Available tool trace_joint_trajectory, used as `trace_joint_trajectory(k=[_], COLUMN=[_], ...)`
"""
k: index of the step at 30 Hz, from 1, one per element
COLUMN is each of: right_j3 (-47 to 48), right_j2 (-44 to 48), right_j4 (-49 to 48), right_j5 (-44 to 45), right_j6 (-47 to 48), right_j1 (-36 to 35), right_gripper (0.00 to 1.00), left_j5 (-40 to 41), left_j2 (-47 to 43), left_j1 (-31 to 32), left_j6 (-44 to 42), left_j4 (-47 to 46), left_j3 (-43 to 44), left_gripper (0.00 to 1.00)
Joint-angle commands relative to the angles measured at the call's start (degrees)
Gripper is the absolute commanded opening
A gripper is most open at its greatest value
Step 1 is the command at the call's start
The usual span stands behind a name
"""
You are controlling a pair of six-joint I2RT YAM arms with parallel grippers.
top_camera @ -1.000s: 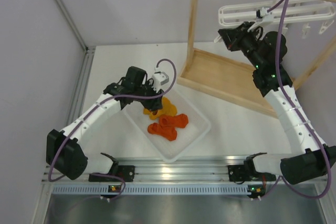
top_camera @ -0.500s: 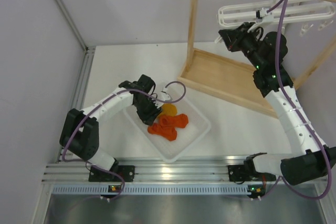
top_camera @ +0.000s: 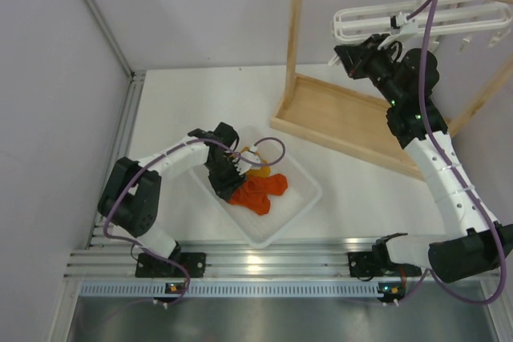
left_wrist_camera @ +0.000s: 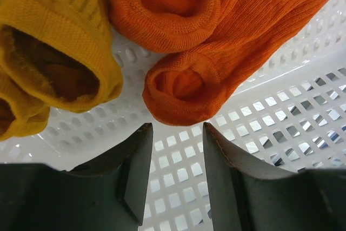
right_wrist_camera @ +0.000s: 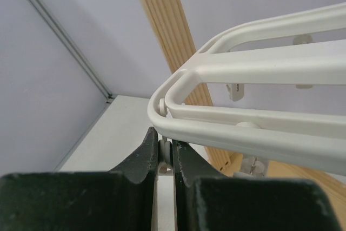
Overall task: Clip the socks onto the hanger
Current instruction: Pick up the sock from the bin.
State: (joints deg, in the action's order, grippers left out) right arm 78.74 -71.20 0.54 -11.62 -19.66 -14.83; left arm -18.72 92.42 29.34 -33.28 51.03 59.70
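Observation:
Two red-orange socks (left_wrist_camera: 181, 87) and two yellow-orange socks (left_wrist_camera: 54, 41) lie bunched in the white perforated tray (left_wrist_camera: 281, 117). My left gripper (left_wrist_camera: 175, 133) hangs open just short of the nearest red sock's cuff, with only tray floor between its fingers. From above, the left gripper (top_camera: 234, 179) is low in the tray beside the red socks (top_camera: 260, 191) and the yellow socks (top_camera: 258, 171). The white hanger (right_wrist_camera: 259, 123) hangs from the wooden rail. My right gripper (right_wrist_camera: 165, 152) is shut on a small white clip (right_wrist_camera: 164, 158) under the hanger's left end (top_camera: 345, 26).
The wooden rack (top_camera: 337, 118) stands at the back right with its upright post (top_camera: 295, 30) next to the hanger. More clips (top_camera: 469, 44) dangle along the hanger's right side. A metal rail (top_camera: 256, 266) runs along the table's near edge.
My left arm has swung in and down into the tray, bringing its gripper close to the red socks, with the jaws slightly wider. The right arm has stayed on the clip.

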Motion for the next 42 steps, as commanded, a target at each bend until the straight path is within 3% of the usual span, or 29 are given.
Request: trace_joint_trajectory(k=[1, 4, 7, 10, 14, 15, 23, 30, 34, 42], right_j3=[0.5, 0.4, 0.4, 0.4, 0.1, 0.2, -0.5, -2.0, -2.6, -3.0], right_j2=[1.0, 1.1, 1.1, 1.2, 1.4, 1.6, 1.6, 2.3, 2.6, 2.8], right_j4=[-0.7, -0.7, -0.7, -0.7, -0.7, -0.7, 0.4, -0.1, -1.8, -3.9], right_j5=[0.9, 1.2, 1.4, 1.7, 1.7, 1.7, 0.8, -1.4, -3.7, -7.7], right_j6=[1.0, 1.3, 1.6, 1.8, 1.9, 1.9, 1.9, 1.7, 1.6, 1.2], right_j1=[0.6, 0.6, 0.5, 0.7, 0.8, 0.7, 0.8, 0.8, 0.8, 0.7], right_gripper=[0.0, 0.0, 0.0, 0.0, 0.0, 0.0, 0.0, 0.0, 0.0, 0.0], left_j5=[-0.9, -1.9, -2.8, -4.7, -7.7, -8.3, -15.9, -21.6, -22.5, -26.9], left_j2=[0.7, 1.7, 2.8, 2.5, 1.5, 0.3, -7.4, -9.5, -6.0, 8.6], left_j1=[-0.3, -0.3, -0.4, -0.4, -0.4, -0.4, -0.4, -0.3, 0.5, 1.8], left_j6=[-3.1, -4.3, -5.0, -4.5, -5.8, -6.2, -15.3, -17.3, -14.8, -0.4], left_j4=[-3.1, -3.6, -4.4, -6.2, -5.0, -3.6, 10.7, 16.3, 15.7, 15.0], left_j3=[-0.8, -0.6, 0.1, 0.2, 0.6, 0.9, 10.4, 21.7, 33.9, 60.5], left_gripper=[0.47, 0.47, 0.4, 0.28, 0.02, 0.0, 0.0, 0.0, 0.0, 0.0])
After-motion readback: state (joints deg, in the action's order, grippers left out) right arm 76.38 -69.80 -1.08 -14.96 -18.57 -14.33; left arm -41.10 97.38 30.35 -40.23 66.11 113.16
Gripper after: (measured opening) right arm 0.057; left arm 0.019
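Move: The lower orange sock lies in the bin with its open cuff just right of the left hand's parted fingers, its middle about 5 cm to the right, 1 cm back and 2 cm below. The second orange sock lies some 10 cm right and 3 cm ahead of the hand, the yellow socks about 8 cm ahead and 4 cm right, both about 2 cm below. From the right hand, the lower orange sock is roughly 20 cm back, 25 cm left and 42 cm below. The lower orange sock's cuff is pinched by the left fingers, which sink a further 1.5 cm or so and edge right as they shut on its rim. The left hand then carries the sock up some 27 cm out of the bin, veering right and also forward towards the hanger, its fingers swinging from downward to point more to the right and forward, by about 40 degrees. ##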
